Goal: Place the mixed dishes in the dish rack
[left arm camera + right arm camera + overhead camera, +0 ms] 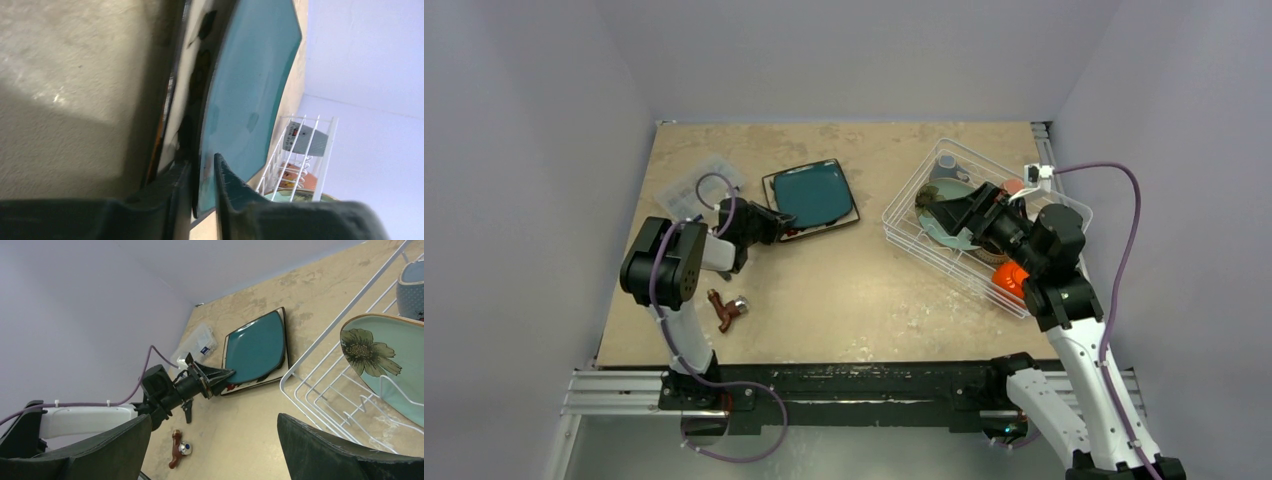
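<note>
A teal plate [814,195] lies on top of a square dark-rimmed flower-patterned plate [849,216] at the table's middle back. My left gripper [776,222] is at the teal plate's near-left edge. In the left wrist view the jaws [202,161] are shut on the teal plate [245,90], one finger under its rim and one on top. The white wire dish rack [904,215] stands at the right and holds a pale flower plate [385,360], a pale blue mug [946,163] and an orange bowl [1009,280]. My right gripper [932,212] hangs open and empty over the rack's left end.
A clear plastic compartment box [699,185] sits left of the plates, behind my left arm. A brown tap fitting with a chrome cap [727,310] lies near the table's front left. Pale walls close in on three sides.
</note>
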Robot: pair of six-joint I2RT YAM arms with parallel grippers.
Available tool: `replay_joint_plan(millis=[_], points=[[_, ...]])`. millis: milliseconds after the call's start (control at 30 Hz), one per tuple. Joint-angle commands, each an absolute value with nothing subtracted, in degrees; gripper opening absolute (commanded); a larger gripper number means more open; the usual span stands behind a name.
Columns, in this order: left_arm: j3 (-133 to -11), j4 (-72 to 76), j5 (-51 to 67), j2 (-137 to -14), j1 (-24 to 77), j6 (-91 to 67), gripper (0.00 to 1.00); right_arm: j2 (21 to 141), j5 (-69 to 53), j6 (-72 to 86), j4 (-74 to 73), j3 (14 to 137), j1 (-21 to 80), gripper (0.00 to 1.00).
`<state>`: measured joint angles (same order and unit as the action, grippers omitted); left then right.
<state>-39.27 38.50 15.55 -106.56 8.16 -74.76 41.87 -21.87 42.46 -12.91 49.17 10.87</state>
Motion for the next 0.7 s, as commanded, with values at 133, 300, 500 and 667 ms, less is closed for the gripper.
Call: replay_joint_plan(millis=[133, 300, 500, 667], points=[[-36.0, 45.5, 14.7, -105.2, 7.6, -75.7, 0.00, 40.5, -19.7, 42.0, -12.7, 49.7, 11.2, 0.98], [-36.2, 48.6, 18.4, -104.0, 7.4, -80.6, 0.00, 40.5, -19.2, 41.3, -13.4, 49.8, 11.2, 0.98], [-35.5, 52.5, 21.2, -100.2, 7.2, -85.1, 0.00, 41.1, -18.8, 40.8, -13.3, 49.3, 11.3, 0.98], [-34.9, 52.6, 21.7, -95.5, 6.6, -84.8, 0.00, 42.1, -19.2, 41.0, -12.4, 48.4, 11.3, 0.98]])
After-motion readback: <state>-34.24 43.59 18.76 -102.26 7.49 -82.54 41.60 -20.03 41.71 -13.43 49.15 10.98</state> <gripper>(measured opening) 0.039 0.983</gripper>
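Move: The left fingers straddle the near-left rim of the teal plate, whose middle lies about 6 cm ahead, 6 cm to the right and 1 cm lower. The white flowered plate is right under it, its middle some 3 cm below the hand. The clear plastic box is about 19 cm left and 7 cm ahead; the brown tap is roughly 14 cm left and 20 cm back. From the right hand the teal plate is some 27 cm left, 20 cm ahead and 29 cm down. Shut the left fingers from about a third open onto the teal plate's near-left rim, pinching it. Then raise the gripper some 2.5 cm away from the flowered plate, easing back about 1.5 cm near the end, and roll the hand's left side down some 10 degrees while keeping the pinch. ##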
